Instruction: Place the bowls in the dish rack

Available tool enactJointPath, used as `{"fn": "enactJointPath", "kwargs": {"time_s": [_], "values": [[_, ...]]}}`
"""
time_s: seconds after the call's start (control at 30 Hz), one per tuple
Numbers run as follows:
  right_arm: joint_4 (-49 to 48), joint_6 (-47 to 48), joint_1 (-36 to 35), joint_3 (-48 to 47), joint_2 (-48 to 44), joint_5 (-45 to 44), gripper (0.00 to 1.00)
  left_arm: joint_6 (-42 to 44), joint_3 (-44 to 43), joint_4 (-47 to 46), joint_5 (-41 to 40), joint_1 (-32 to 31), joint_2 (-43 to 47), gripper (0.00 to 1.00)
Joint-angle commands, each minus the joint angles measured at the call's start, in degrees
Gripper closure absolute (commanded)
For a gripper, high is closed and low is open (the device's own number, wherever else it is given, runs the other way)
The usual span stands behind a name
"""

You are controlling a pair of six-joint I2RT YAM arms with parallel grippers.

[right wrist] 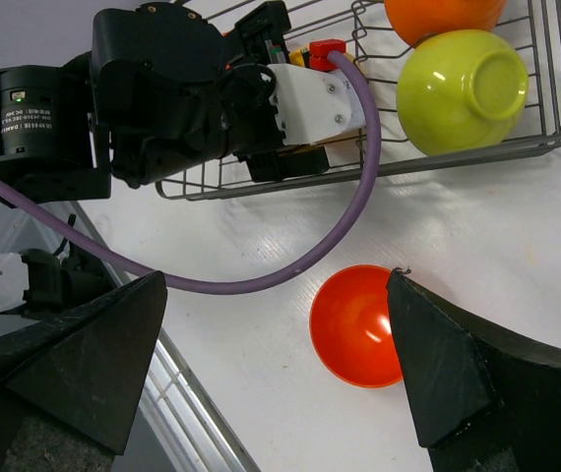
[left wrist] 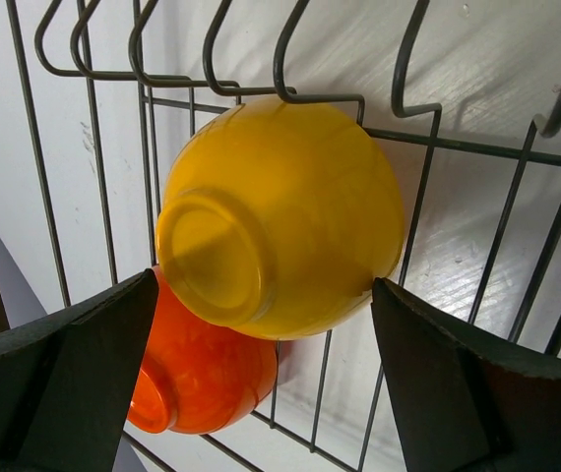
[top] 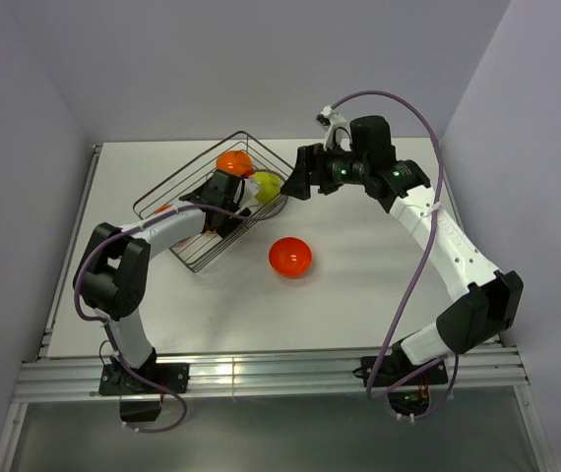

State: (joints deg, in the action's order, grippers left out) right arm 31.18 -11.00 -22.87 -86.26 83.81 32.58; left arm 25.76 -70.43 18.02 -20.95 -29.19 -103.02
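The dish rack point(top: 190, 169) stands at the table's back left. Inside it in the left wrist view, a yellow-orange bowl point(left wrist: 280, 216) lies on its side against the wires point(left wrist: 420, 197), base towards the camera, with a red-orange bowl point(left wrist: 202, 374) tucked under it. My left gripper point(left wrist: 266, 324) is open, its fingers standing wide on either side of the yellow bowl. An orange bowl point(top: 234, 162) and a lime green bowl point(top: 266, 185) sit at the rack's far end. Another red-orange bowl point(top: 289, 257) rests upright on the table. My right gripper point(right wrist: 276, 334) hovers open above it, empty.
My left arm's wrist point(right wrist: 192, 98) and its purple cable point(right wrist: 359, 187) reach into the rack point(right wrist: 438, 160), close beside my right gripper point(top: 290, 182). The lime bowl point(right wrist: 463, 88) lies at the rack's far end. The table's front edge rail point(top: 261, 372) runs past both arm bases.
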Motion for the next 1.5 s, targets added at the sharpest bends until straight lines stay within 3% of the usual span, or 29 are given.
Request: {"fn": "enactJointPath", "kwargs": {"time_s": [0.0,0.37,0.77,0.87,0.93,1.0,1.07,1.2,1.47], "values": [[-0.3,0.9,0.4,-1.1,-0.9,-0.1,0.0,-0.4,-1.1,-3.3,-2.1,-0.2,0.7,0.05],[0.1,2.0,0.5,-0.8,-1.7,-0.8,0.0,-0.3,-3.1,-6.1,-5.9,0.4,-0.7,0.06],[2.1,4.2,2.2,-0.8,-2.5,0.7,0.0,-5.8,-8.8,3.0,9.0,0.4,7.8,0.05],[4.0,5.6,3.7,-0.6,-2.7,1.9,0.0,-8.1,-10.4,4.9,11.3,0.5,10.3,0.01],[6.0,8.4,5.3,0.6,-3.3,1.4,0.02,-10.5,-11.1,6.1,14.5,0.9,12.4,0.01],[7.6,10.4,6.0,2.3,-3.8,0.4,0.05,-12.7,-11.6,6.8,23.2,2.6,16.5,0.0],[10.2,13.7,5.9,4.6,-3.8,-0.1,0.11,-17.0,-12.1,7.2,34.5,5.6,20.6,0.0],[12.7,14.8,5.3,8.6,-1.4,-2.2,0.26,-24.0,-12.7,8.4,48.2,10.6,24.4,0.01],[8.7,14.1,0.6,14.1,6.4,-9.1,0.34,-29.2,-6.0,7.6,55.0,11.7,32.1,0.01]]}}
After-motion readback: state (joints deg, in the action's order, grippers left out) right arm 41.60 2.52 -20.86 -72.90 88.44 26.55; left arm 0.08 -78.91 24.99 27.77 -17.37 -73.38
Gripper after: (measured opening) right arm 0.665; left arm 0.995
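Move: The loose red bowl lies some 27 cm below the right hand, about 3 cm back and 1 cm left; the green bowl in the rack is 15 cm ahead of that hand and 6 cm left. From the left hand the loose red bowl is 11 cm back, 16 cm right. The yellow bowl sits just under the left fingers, about 4 cm down, 1 cm ahead and 1 cm left, the racked red bowl 10 cm left, 2 cm back. Left hand rises 25 cm from the yellow bowl; right sinks 14 cm towards the loose red bowl, partly closing. ##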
